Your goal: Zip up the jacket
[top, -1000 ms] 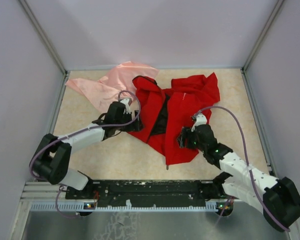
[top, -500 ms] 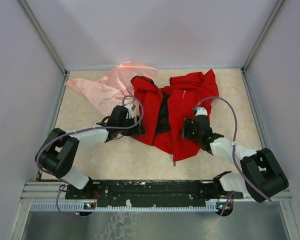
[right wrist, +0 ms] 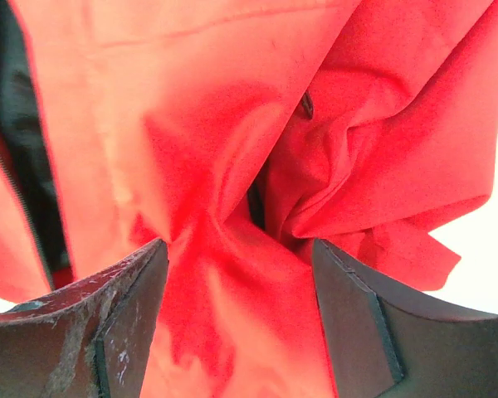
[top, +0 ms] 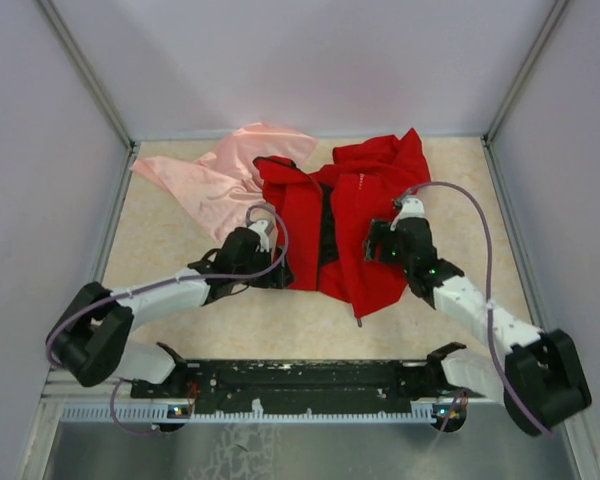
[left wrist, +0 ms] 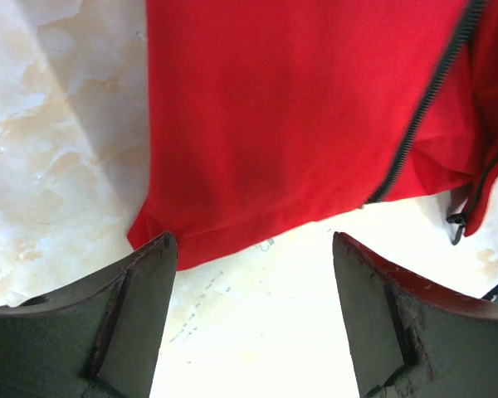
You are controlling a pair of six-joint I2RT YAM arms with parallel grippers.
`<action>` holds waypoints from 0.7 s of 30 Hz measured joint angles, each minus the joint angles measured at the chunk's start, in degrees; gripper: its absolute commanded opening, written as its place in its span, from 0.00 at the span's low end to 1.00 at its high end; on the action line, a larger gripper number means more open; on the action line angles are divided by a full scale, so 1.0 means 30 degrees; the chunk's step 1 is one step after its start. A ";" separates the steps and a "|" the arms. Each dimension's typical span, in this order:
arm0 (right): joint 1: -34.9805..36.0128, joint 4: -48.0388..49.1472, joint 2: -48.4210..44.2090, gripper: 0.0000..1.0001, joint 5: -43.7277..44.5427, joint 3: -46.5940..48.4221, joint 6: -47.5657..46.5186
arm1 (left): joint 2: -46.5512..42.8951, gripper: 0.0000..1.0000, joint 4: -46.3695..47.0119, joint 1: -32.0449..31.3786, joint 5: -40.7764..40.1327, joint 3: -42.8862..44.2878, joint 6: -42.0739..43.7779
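Observation:
The red jacket lies crumpled and unzipped at the middle of the table, its dark lining showing along the open front. My left gripper hovers at the jacket's near left hem. In the left wrist view it stands open over bare table, just short of the red hem. The black zipper runs down to a pull at the right. My right gripper hovers above the jacket's right panel. Seen from the right wrist, it is spread wide, with bunched red folds between the fingers.
A pale pink shiny cloth lies at the back left, touching the jacket's collar side. The marbled tabletop is walled on three sides. A black rail with both arm bases runs along the near edge.
The jacket has shifted toward the back wall. My right gripper moved back with it. My left gripper came nearer, to the hem.

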 measured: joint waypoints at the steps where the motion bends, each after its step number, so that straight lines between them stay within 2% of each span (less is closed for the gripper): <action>1: 0.0087 -0.0386 -0.1078 0.71 0.0087 -0.0146 -0.0036 | -0.0437 0.81 -0.0175 -0.0219 -0.0211 -0.0073 -0.0022; 6: 0.1406 -0.1785 -0.5544 0.71 0.0780 -0.1115 0.0000 | -0.2120 0.81 -0.0495 -0.1588 -0.1064 -0.0204 -0.0255; 10: 0.3308 -0.2703 -0.6943 0.71 0.0911 -0.1807 0.0255 | -0.2936 0.81 -0.0495 -0.2368 -0.1596 -0.0306 -0.0525; 18: 0.7067 -0.4226 -0.4940 0.70 0.2841 -0.1931 0.0750 | -0.4138 0.81 -0.0284 -0.2973 -0.1931 -0.0758 -0.1195; 21: 0.8284 -0.4728 -0.3781 0.65 0.3767 -0.1923 0.0940 | -0.4204 0.81 -0.0095 -0.3162 -0.1931 -0.0911 -0.1450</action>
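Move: The zipper pull sticking out at the bottom of the jacket's right panel is about 14 cm back from the right hand, 3 cm to its left and 8 cm below. The left panel's bare zipper end is roughly 7 cm back and 11 cm left of the right hand; the right panel's outer hem corner is about 8 cm back and 6 cm right. From the left hand the zipper end is 7 cm to the right, level fore and aft and 4 cm below, the pull some 8 cm back and 16 cm right. To the zipper pull at the right panel's hem comes the right hand: it draws back about 10 cm and some 5 cm left, first arching up over the panel, then sinking about 7 cm, turning some 15 degrees counter-clockwise, fingers staying open. The left hand, also open and empty, lifts about 5 cm off the left hem, easing back and slightly right. ##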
